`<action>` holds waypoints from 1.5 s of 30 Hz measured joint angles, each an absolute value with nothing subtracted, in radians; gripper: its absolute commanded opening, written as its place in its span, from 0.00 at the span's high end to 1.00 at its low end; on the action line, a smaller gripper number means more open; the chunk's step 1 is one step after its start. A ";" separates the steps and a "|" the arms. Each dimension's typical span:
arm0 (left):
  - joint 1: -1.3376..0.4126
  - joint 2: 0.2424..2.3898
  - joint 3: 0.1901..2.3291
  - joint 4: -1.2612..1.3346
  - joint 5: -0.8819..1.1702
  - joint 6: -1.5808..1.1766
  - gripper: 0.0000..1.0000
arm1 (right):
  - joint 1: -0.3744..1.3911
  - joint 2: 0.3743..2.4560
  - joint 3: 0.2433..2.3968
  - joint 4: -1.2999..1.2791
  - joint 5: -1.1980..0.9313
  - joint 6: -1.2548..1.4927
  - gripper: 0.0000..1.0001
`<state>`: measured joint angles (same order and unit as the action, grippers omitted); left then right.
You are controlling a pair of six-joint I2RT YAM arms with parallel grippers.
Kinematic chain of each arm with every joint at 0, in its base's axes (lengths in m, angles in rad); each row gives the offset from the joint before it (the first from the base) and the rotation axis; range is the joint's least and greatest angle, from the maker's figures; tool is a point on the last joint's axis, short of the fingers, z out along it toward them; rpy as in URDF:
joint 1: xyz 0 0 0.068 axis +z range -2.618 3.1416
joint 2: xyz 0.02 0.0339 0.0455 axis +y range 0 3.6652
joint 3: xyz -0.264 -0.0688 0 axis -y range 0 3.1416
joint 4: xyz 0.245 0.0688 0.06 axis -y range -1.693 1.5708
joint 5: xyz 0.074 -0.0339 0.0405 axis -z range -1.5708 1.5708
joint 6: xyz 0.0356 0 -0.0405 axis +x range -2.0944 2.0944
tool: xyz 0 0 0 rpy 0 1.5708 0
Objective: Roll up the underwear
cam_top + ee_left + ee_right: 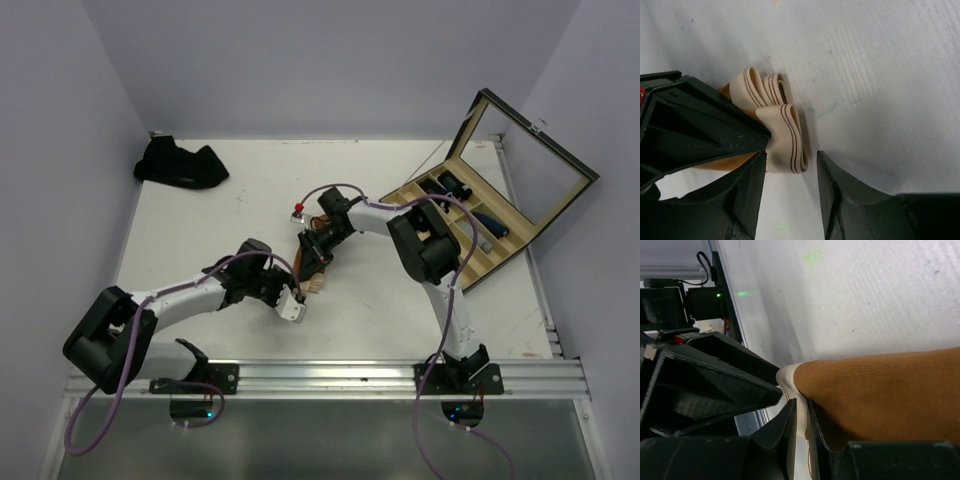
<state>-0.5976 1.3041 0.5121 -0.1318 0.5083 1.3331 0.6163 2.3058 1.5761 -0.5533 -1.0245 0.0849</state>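
A rust-orange underwear [880,390] with a cream striped waistband [785,135] lies rolled near the table's middle [316,283]. My right gripper [807,415] is shut on the waistband edge, with the orange cloth bulging to its right. It reaches in from the right in the top view [310,258]. Its black body shows at the left of the left wrist view [695,125]. My left gripper [790,172] is open, its fingers either side of the folded waistband end, low over the table [298,296]. A black underwear [180,165] lies at the far left.
A wooden compartment box [470,250] with its glass lid [525,165] raised stands at the right, dark rolled pieces in some compartments. The table's metal front rail [330,378] runs along the near edge. Grey walls close in the back and sides.
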 measured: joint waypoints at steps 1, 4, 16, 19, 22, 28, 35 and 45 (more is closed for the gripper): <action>-0.604 1.316 0.512 -0.131 0.511 1.346 0.54 | 0.616 2.312 1.576 -0.554 -1.043 0.079 0.81; -0.627 1.351 0.512 -0.129 0.514 1.375 0.56 | 0.617 2.331 1.578 -0.575 -1.099 0.033 0.81; -0.649 1.319 0.532 -0.240 0.548 1.417 0.51 | 0.622 2.292 1.623 -0.791 -1.113 -0.213 0.76; -0.649 1.294 0.532 -0.263 0.548 1.415 0.50 | 0.616 2.199 1.571 -0.718 -1.084 -0.142 0.77; -0.649 1.292 0.532 -0.276 0.547 1.414 0.48 | 0.614 2.148 1.547 -0.639 -1.051 -0.065 0.78; -0.649 1.309 0.533 -0.278 0.546 1.414 0.48 | 0.616 2.205 1.546 -0.580 -0.967 0.020 0.81; -0.650 1.382 0.578 -0.260 0.543 1.409 0.48 | 0.620 2.346 1.599 -0.646 -1.024 0.025 0.85; -0.657 1.486 0.693 -0.352 0.540 1.395 0.90 | 0.620 2.369 1.621 -0.675 -1.064 -0.015 0.84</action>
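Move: The brown underwear's cream waistband end lies almost between the left hand's open fingers, about 2 cm to their right, 1 cm ahead and 1 cm lower. The underwear's brown body stands some 10 cm ahead of the left hand and 6 cm to its right, about 1 cm below. From the right hand, the waistband end is roughly 3 cm back, level sideways and 1 cm down; the brown body is about 6 cm ahead, 4 cm to its right and 1 cm lower. The waistband end is taken between the left fingers: that hand sinks slightly, draws back about 3 cm, then comes forward and right to it, low at the table, and closes to a pinch. Beside it the nearly shut right fingers draw back along the cloth, hop up about 5 cm and forward, and come down to the brown fabric next to the band, a little back of where they began. ##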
